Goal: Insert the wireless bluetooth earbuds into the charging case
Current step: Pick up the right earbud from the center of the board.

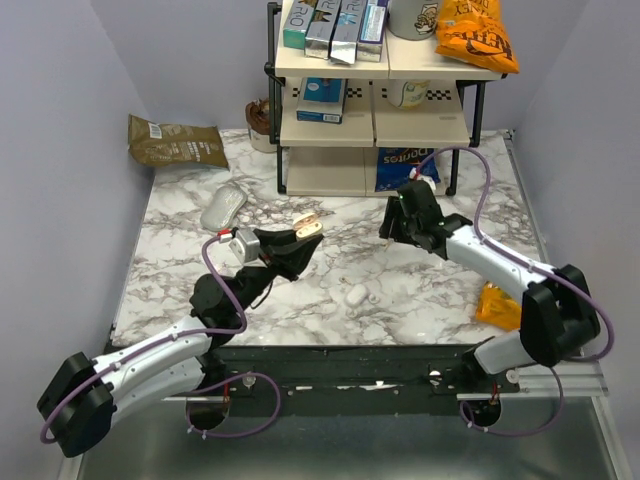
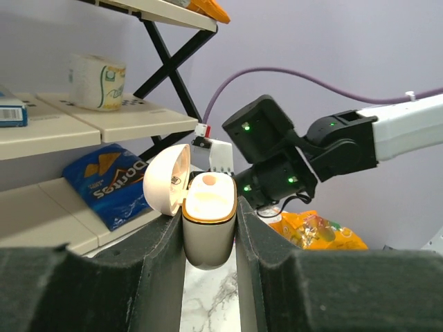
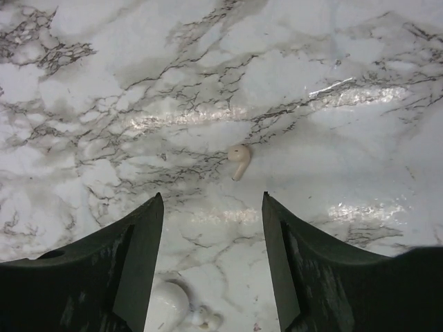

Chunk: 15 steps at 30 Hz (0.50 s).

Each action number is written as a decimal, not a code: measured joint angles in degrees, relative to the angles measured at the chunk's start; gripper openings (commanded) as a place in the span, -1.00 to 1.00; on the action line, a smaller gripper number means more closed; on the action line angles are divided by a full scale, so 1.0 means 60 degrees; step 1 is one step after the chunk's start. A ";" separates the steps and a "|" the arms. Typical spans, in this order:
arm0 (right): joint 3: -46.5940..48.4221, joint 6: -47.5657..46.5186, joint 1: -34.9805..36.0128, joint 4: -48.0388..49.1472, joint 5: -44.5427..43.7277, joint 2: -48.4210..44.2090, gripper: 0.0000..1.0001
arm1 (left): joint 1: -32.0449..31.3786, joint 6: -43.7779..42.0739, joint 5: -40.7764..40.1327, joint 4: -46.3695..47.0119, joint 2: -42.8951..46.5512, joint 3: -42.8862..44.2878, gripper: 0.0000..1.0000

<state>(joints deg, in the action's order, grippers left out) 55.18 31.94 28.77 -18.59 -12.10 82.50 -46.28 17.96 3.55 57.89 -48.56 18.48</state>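
Observation:
My left gripper (image 1: 298, 238) is raised above the table and shut on the charging case (image 2: 208, 238), a white oval body with a gold rim. The case's lid (image 2: 166, 181) is swung open to the left. Both sockets of the case are empty. One of the wireless bluetooth earbuds (image 3: 239, 160) lies loose on the marble, just ahead of my right gripper (image 3: 211, 196). That gripper is open and holds nothing. It hovers low over the table right of the case (image 1: 307, 224).
A small white oval object (image 1: 355, 295) with a tiny piece (image 1: 372, 297) beside it lies near the table's front. A clear plastic container is at the left. A shelf rack (image 1: 375, 130) with a Doritos bag (image 1: 405, 165) stands behind. An orange snack bag (image 1: 497, 306) lies by the right arm.

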 measured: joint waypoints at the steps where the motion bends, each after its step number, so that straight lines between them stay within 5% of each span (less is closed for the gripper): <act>1: 0.0120 0.0178 -0.0087 -0.0026 0.0109 0.0244 0.31 | -0.0015 -0.0007 -0.0069 -0.0120 0.0193 -0.0087 -1.00; 15: 0.1107 0.0922 -0.0827 -0.0102 0.0703 0.3009 0.26 | -0.0058 -0.0011 -0.0270 -0.0601 0.0965 -0.0514 -1.00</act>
<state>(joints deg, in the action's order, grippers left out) 61.82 37.47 23.81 -19.20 -7.88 100.55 -46.63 17.89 1.93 54.28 -42.76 15.40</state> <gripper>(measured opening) 0.630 0.369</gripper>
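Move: The right earbud lies on the table roughly 5 cm ahead of the open right gripper, about 1 cm to its right and 13 cm below. Around the same depth, the rounded white piece is some 7 cm back and 5 cm left of this gripper, with the small white piece 8 cm back and 2 cm left. From the left hand, which holds the open case, the earbud is about 17 cm ahead, 16 cm right and 33 cm below. Lower the right gripper about 7.5 cm towards the right earbud, reaching some 3 cm forward early on and then sinking nearly straight down. Tip the fingers some 10 to 15 degrees steeper and turn them slightly clockwise, keeping them open and short of the earbud. Let the left hand keep its hold on the open case. ##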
